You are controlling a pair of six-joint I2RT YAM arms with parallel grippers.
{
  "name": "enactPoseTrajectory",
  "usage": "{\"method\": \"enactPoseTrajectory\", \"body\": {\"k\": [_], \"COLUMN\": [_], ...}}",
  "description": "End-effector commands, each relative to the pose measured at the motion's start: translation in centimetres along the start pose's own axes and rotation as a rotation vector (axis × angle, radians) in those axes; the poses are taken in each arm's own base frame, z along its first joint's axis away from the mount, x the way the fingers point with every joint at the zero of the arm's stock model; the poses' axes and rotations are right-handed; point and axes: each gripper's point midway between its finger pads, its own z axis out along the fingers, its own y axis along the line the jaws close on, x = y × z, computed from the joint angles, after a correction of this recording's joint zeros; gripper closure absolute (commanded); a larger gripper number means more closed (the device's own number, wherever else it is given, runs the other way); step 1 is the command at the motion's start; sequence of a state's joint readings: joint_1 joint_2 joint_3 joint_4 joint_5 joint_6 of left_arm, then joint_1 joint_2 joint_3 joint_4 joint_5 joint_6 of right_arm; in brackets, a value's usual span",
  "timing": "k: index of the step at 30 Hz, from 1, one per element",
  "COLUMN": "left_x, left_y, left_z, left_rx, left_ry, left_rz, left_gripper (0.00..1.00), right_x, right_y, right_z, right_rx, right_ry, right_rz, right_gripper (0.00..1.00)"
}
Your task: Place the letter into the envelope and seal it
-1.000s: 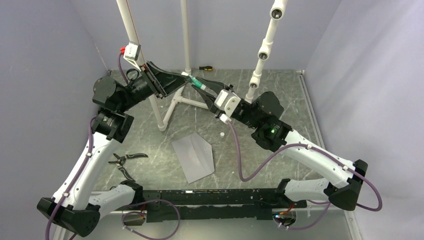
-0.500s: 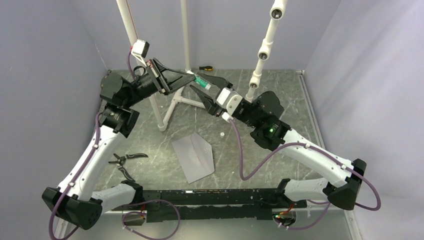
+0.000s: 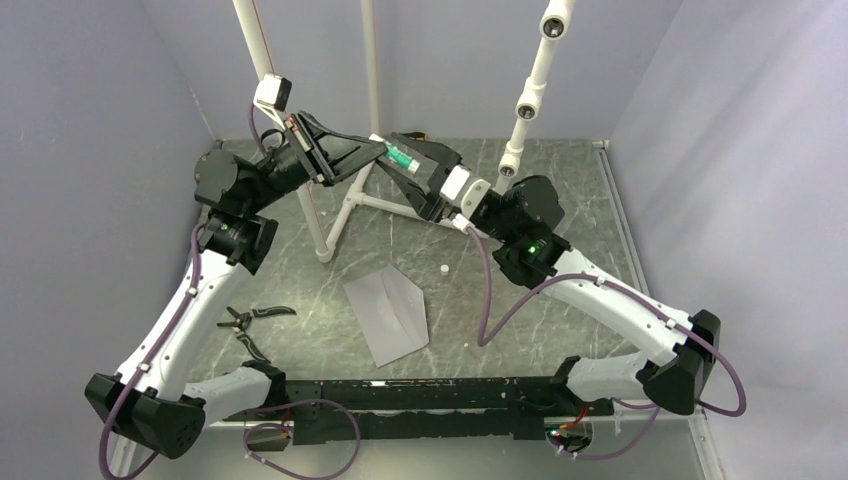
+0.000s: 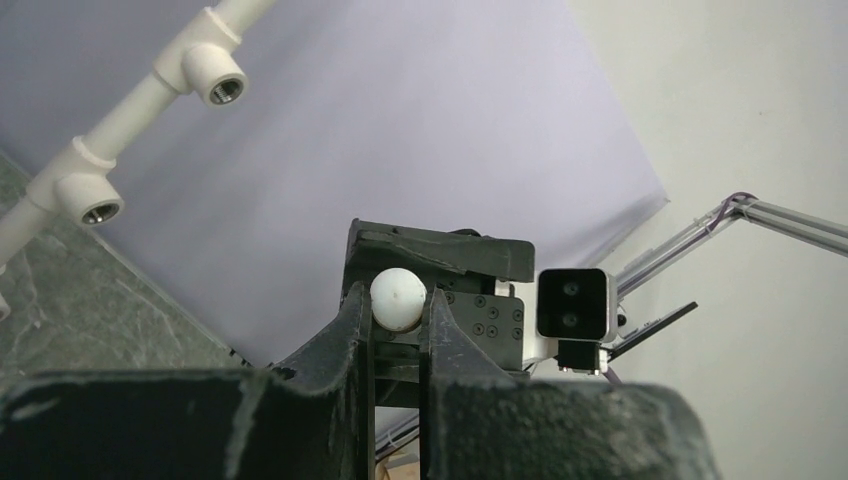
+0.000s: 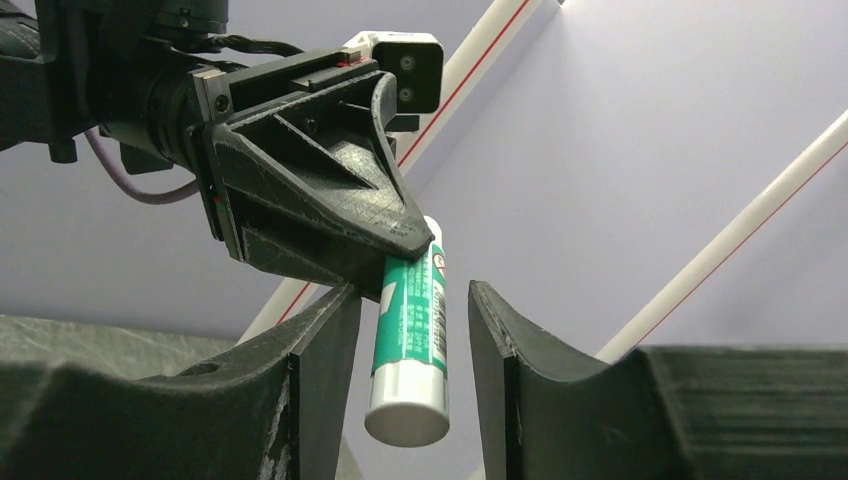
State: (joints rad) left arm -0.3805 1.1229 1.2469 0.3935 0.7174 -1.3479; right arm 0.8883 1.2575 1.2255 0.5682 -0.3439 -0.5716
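Note:
The pale grey envelope (image 3: 386, 314) lies flat on the table in front of both arms, its flap seams showing. The letter is out of view. Both grippers are raised at the back of the table and meet over a green and white glue stick (image 3: 401, 157). My left gripper (image 3: 384, 151) is shut on one end of the stick, whose rounded white tip (image 4: 398, 298) shows between the fingers. My right gripper (image 5: 412, 292) stands open around the other end of the glue stick (image 5: 410, 345), with a gap on each side.
Black pliers (image 3: 251, 322) lie at the left near my left arm. A small white cap (image 3: 443, 268) sits on the table beyond the envelope. White pipe stands (image 3: 316, 215) and a pipe with tee joints (image 3: 527, 100) rise close to the grippers. A screwdriver (image 3: 413, 135) lies at the back.
My left gripper has shut on the glue stick and lifted slightly. My right gripper has opened off it and shifted toward the back.

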Motion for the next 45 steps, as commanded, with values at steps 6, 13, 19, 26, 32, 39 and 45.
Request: {"method": "enactPoseTrajectory", "body": {"k": [6, 13, 19, 26, 32, 39, 45], "left_x": [-0.1, -0.3, -1.6, -1.5, -1.6, -1.5, -1.4], "left_y": [-2.1, -1.7, -1.7, -1.3, -2.7, -2.5, -3.1], "left_z": [-0.3, -0.3, -0.5, -0.5, -0.5, -0.6, -0.7], "left_rx": [0.105, 0.112, 0.117, 0.125, 0.163, 0.183, 0.195], "left_ry": [-0.017, -0.028, -0.031, -0.022, -0.020, -0.022, -0.020], "left_rz": [-0.004, -0.052, -0.100, -0.145, -0.117, -0.136, -0.096], "left_gripper": [0.98, 0.98, 0.98, 0.98, 0.98, 0.98, 0.98], "right_x": [-2.1, -3.4, -4.3, -4.6, -3.4, -3.0, -2.6], "right_y": [-1.0, -1.4, -1.7, -2.8, -2.5, -2.2, -1.5], "right_z": [1.1, 1.4, 1.3, 1.7, 2.4, 2.8, 3.1], "right_rx": [0.010, 0.011, 0.014, 0.031, 0.010, -0.040, -0.087], "right_ry": [-0.133, -0.202, -0.259, -0.297, -0.280, -0.291, -0.261], "right_rz": [-0.038, -0.046, -0.020, 0.026, 0.050, 0.066, 0.062], "right_gripper": [0.61, 0.62, 0.62, 0.51, 0.53, 0.68, 1.00]}}
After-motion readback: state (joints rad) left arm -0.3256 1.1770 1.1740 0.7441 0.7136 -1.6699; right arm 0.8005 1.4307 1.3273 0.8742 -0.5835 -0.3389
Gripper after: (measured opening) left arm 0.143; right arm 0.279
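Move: The green glue stick lies between the open fingers of the right hand, its middle level with and about 0 cm from the hand point in every direction. From the left hand, which still holds its far end, that middle is some 3 cm to the right and 1 cm back. The loose white cap lies on the table about 4 cm ahead of the right hand, 9 cm right and 50 cm below; the envelope, equally low, is roughly 6 cm back and 4 cm left of that hand. Upward some 3 cm and about 2 cm left goes the right hand, swinging about 15 degrees, mostly counter-clockwise, around the glue stick. Its fingers stay apart for most of the way, then close late on the stick's sides near its white end. The left hand keeps its pinch on the other end while rising about 2 cm, easing slightly to its left and tipping its fingers upward. ##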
